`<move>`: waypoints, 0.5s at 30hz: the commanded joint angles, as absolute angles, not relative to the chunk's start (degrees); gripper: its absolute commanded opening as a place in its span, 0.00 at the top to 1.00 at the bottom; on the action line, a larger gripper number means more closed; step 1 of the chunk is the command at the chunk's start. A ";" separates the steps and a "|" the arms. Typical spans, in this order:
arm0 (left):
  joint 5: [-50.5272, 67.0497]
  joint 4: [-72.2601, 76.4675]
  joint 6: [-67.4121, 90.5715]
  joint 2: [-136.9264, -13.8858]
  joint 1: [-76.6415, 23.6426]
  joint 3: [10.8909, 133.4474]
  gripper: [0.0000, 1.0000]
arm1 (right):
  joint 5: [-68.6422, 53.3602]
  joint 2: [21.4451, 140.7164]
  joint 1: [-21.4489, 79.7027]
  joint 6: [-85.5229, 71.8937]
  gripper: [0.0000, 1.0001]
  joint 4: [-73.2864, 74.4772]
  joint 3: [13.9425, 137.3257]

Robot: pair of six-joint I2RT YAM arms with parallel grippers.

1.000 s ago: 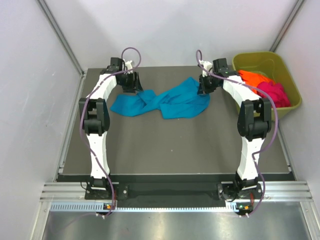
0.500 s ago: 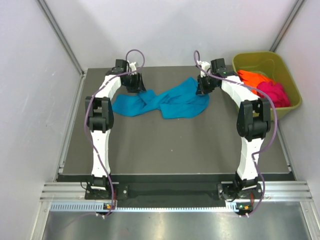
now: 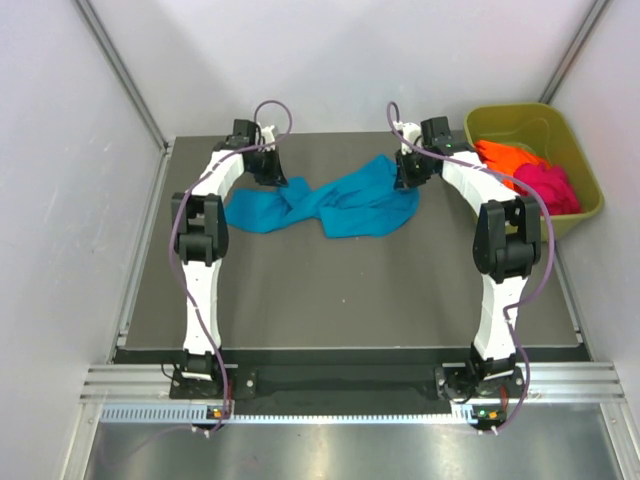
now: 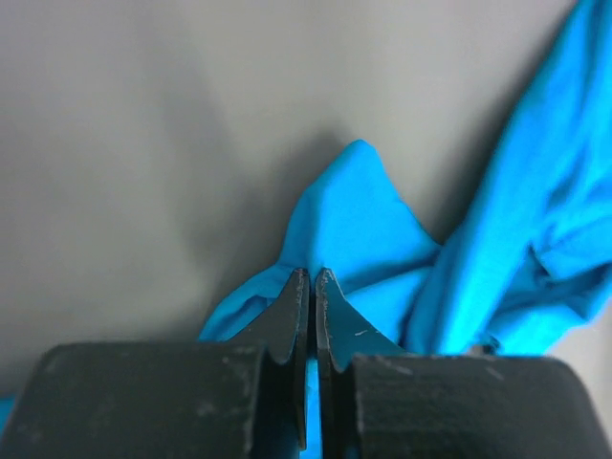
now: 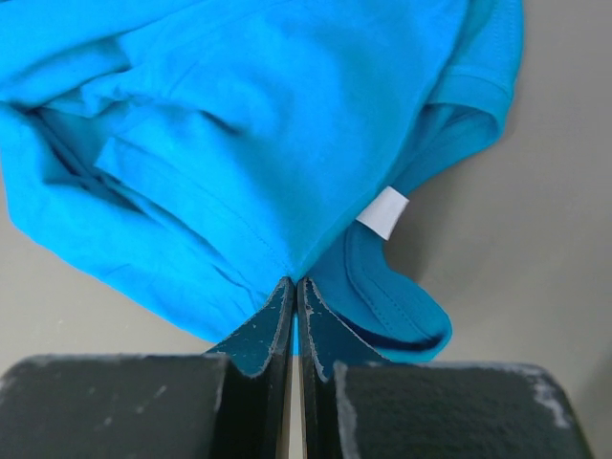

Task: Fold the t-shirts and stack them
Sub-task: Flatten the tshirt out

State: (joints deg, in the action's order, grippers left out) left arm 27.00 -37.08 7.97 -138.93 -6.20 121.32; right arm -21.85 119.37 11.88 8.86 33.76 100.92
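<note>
A teal-blue t-shirt (image 3: pixel 330 203) lies crumpled across the far half of the dark table (image 3: pixel 340 300). My left gripper (image 3: pixel 275 177) is shut on the shirt's left part; in the left wrist view cloth (image 4: pixel 382 229) shows between the closed jaws of the gripper (image 4: pixel 313 274). At the shirt's far right edge my right gripper (image 3: pixel 405 178) is also shut on the fabric (image 5: pixel 239 124), its jaws (image 5: pixel 295 282) pinching a fold beside the white neck label (image 5: pixel 382 212). An orange t-shirt (image 3: pixel 508 158) and a magenta-pink t-shirt (image 3: pixel 548 187) sit bunched in the tub.
The olive-green plastic tub (image 3: pixel 525 120) stands off the table's far right corner. White walls close in the back and both sides. A metal rail (image 3: pixel 350 385) with the arm bases runs along the near edge.
The left arm shifted slightly right toward the shirt, and its gripper went from open to shut on the teal cloth. The right arm stayed put.
</note>
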 commanded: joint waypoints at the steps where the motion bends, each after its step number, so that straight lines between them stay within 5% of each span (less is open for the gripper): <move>1: 26.80 -35.86 6.86 -125.81 -5.54 120.86 1.00 | -18.99 114.61 12.48 9.23 1.00 31.46 103.27; 15: 30.15 -48.15 5.01 -97.57 -5.10 96.96 1.00 | -20.21 106.70 12.30 8.88 1.00 32.34 95.71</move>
State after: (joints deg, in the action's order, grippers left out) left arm 28.95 -40.86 5.96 -99.44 -5.30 104.07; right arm -18.98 111.18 11.88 8.88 32.99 97.30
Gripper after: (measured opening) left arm 0.029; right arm 0.008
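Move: The left gripper is already shut on the blue t-shirt near its left end, just above the table. The shirt's middle lies about 10 cm to its right, 4 cm back, and its loose left end about 8 cm left, 6 cm back. The right gripper, a few centimetres up, already holds the right edge; from it the shirt's middle is roughly 17 cm left, 5 cm back, and the green bin some 28 cm right, 3 cm ahead. Both grippers keep their pinch on the shirt as they lift it. The left hoists its end fast, about 23 cm up and then increasingly back towards the base, some 10 cm, its fingers swinging up nearly 20 degrees out of their downward slant. The right follows later and far less, rising about 5 cm with the opposite edge. ##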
